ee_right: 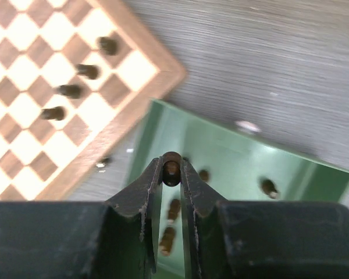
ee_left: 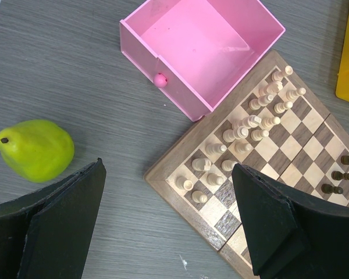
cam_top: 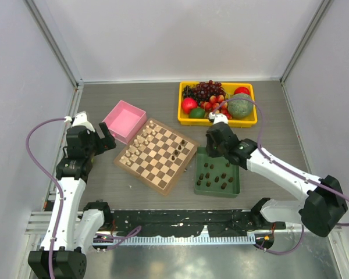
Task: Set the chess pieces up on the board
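Observation:
The board (cam_top: 157, 170) lies tilted at mid-table, cream pieces along its left side. A few dark chess pieces (cam_top: 178, 149) stand near its right corner, seen as a row (ee_right: 70, 90) in the right wrist view. More dark pieces (cam_top: 213, 175) lie in the green tray (cam_top: 218, 193). Over the tray's far-left part, my right gripper (ee_right: 171, 165) is shut on one dark chess piece (ee_right: 171, 171). My left gripper (ee_left: 168, 168) hangs open above the board's left corner (ee_left: 180, 195) and the table, holding nothing.
A pink box (cam_top: 125, 120) sits just behind the board's left edge. A yellow bin (cam_top: 218, 120) of fruit stands at the back right. A green pear (ee_left: 36, 149) lies on the table left of the board. The board's small metal clasp shows between board and tray.

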Available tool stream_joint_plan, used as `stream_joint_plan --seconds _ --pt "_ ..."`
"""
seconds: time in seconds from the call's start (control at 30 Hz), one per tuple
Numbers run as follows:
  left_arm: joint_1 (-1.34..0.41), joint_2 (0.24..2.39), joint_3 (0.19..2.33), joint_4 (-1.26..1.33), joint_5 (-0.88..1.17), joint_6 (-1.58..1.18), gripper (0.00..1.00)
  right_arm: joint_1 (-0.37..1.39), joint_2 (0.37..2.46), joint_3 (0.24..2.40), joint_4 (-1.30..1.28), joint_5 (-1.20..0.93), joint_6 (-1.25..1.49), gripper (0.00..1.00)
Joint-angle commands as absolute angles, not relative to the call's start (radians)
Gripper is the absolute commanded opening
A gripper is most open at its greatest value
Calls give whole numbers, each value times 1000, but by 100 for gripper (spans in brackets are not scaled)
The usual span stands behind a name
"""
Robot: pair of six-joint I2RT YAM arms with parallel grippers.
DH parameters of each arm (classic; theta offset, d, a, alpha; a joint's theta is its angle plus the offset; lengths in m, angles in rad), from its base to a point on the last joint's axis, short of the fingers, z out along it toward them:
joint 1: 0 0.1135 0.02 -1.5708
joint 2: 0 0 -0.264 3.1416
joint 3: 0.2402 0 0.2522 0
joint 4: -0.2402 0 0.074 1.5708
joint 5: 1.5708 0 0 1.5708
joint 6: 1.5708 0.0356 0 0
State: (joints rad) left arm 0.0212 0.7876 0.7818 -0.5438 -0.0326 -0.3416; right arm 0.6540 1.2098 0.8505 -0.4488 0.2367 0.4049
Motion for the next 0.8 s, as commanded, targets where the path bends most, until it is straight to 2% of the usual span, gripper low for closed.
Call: stream_joint_plan --seconds 0.0,0.3,0.4,0.77 --pt "26 784 819 -529 -20 -351 99 788 1287 971 -419 239 463 21" --pt "25 778 818 -529 -17 -353 99 1021 1606 1233 -417 262 469 20" --pt "25 778 816 -528 -14 -354 99 1034 1686 1284 -442 267 471 20" --pt "25 787 821 -526 -6 -354 99 1037 1772 1299 -417 235 453 20"
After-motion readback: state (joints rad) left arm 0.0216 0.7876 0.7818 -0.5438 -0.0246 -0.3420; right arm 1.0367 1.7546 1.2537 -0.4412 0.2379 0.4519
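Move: Some 18 cm to the right hand's left, 3 cm back and 9 cm below lies the board's next free pawn square, where its held dark pawn is to go. The nearest placed dark pawn is 17 cm left and 1 cm back; the row's far pawn is 12 cm left, 6 cm ahead. The green tray centres 8 cm back, 3 cm right. From the left hand that square is about 24 cm right, 3 cm back and 16 cm down. Sweeping quickly left off the green tray and across the board's edge, the right hand carries the pinched dark pawn about 18 cm, drawing back some 3 cm and turning about 20 degrees counter-clockwise. It rises slightly at first, then sinks roughly 5 cm, finishing straight down towards the free square beside the nearest placed pawn, fingers keeping their grip. ##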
